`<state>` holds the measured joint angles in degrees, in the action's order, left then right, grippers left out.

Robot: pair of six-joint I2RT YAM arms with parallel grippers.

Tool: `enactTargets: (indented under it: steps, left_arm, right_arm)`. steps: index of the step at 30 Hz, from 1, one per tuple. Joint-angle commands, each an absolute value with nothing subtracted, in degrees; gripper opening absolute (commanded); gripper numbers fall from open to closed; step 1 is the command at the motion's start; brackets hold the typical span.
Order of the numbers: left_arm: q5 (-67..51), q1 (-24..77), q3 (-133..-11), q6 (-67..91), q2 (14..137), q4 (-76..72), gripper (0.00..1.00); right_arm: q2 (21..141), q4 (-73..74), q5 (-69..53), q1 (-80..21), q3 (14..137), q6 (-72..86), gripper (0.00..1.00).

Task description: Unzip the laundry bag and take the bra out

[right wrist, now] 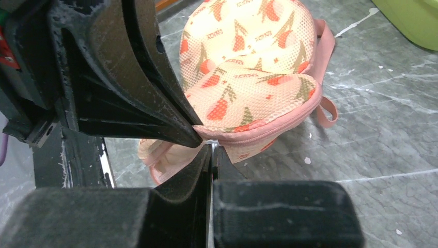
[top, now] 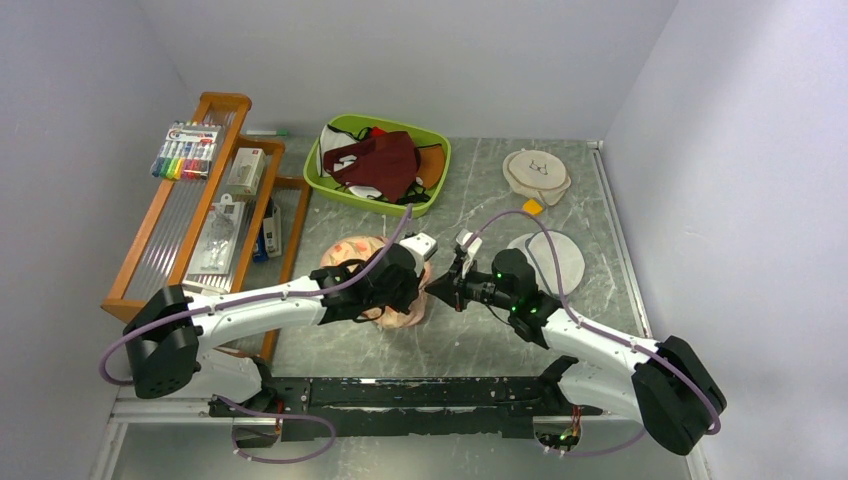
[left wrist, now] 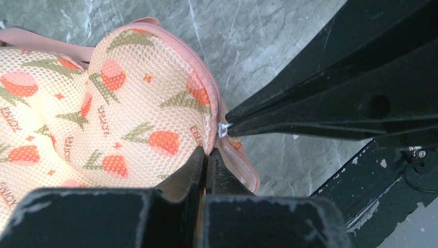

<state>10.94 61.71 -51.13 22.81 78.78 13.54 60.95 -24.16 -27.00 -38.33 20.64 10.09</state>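
The laundry bag (top: 352, 250) lies mid-table, a peach pouch with red and green print, mostly under my left gripper (top: 408, 283). In the left wrist view my left gripper (left wrist: 207, 153) is shut on the bag's (left wrist: 103, 98) pink zip edge. My right gripper (top: 440, 288) meets it from the right. In the right wrist view my right gripper (right wrist: 212, 148) is shut on the small silver zip pull (right wrist: 212, 141) at the bag's (right wrist: 248, 67) near edge. Left of the pull the edge gapes and shows pale pink lining (right wrist: 160, 155). The bra is hidden.
A green tray (top: 318, 170) at the back holds a maroon garment (top: 380, 162). A wooden rack (top: 165, 220) with markers (top: 186, 151) stands at the left. A round cream disc (top: 537, 175) and a round white mesh bag (top: 552, 260) lie at the right.
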Motion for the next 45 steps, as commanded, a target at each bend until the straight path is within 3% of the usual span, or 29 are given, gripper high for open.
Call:
enactTargets:
  steps: [1, 12, 19, 27, 36, 45]
  left_arm:
    - [9.27, 61.92, -49.78, 20.91, 76.49, 13.52, 0.07]
    - [6.41, 61.88, -45.25, 20.75, 71.99, 11.99, 0.07]
    - [3.04, 62.03, -41.89, 21.18, 70.39, 9.91, 0.07]
    - [2.53, 62.48, -38.88, 23.6, 68.54, 10.04, 0.07]
    - [4.45, 62.67, -35.9, 29.02, 65.24, 11.93, 0.08]
    - [7.43, 62.6, -43.01, 36.73, 63.68, 14.45, 0.58]
  right_arm:
    - [61.37, -26.36, -21.65, -38.5, 19.77, 7.45, 0.0]
    - [61.74, -32.39, -8.95, -37.76, 15.45, 8.49, 0.0]
    - [70.79, -36.29, -5.55, -36.7, 19.05, 8.1, 0.0]
    - [81.35, -38.44, -8.79, -34.57, 23.62, 10.95, 0.0]
    - [78.42, -50.79, -16.78, -34.19, 15.43, 7.89, 0.0]
    - [76.28, -56.16, -33.04, -34.2, 13.03, 5.84, 0.0]
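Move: The right fingers already pinch the white zipper pull at the laundry bag's near right edge; the zipper's far bend lies about 6 cm ahead of them, 3 cm left and some 3 cm lower. From this hand, the green basket stands about 26 cm ahead and 11 cm left, the white round pouch 25 cm right and 6 cm ahead. The left fingers still hold the rim beside the pull, which is about 2 cm ahead and 2 cm right of them; the bag's middle is 6 cm ahead and 7 cm left, about 5 cm below. Keeping its pinch on the zipper pull, the right hand runs it forward and down along the rim, about 7 cm out and 6 cm lower, turning some 15 degrees clockwise, then comes back about 4 cm, turning back. The left hand, still pinching the rim, draws it back and left about 6 cm and slightly down against that pull, then opens and lets go. ##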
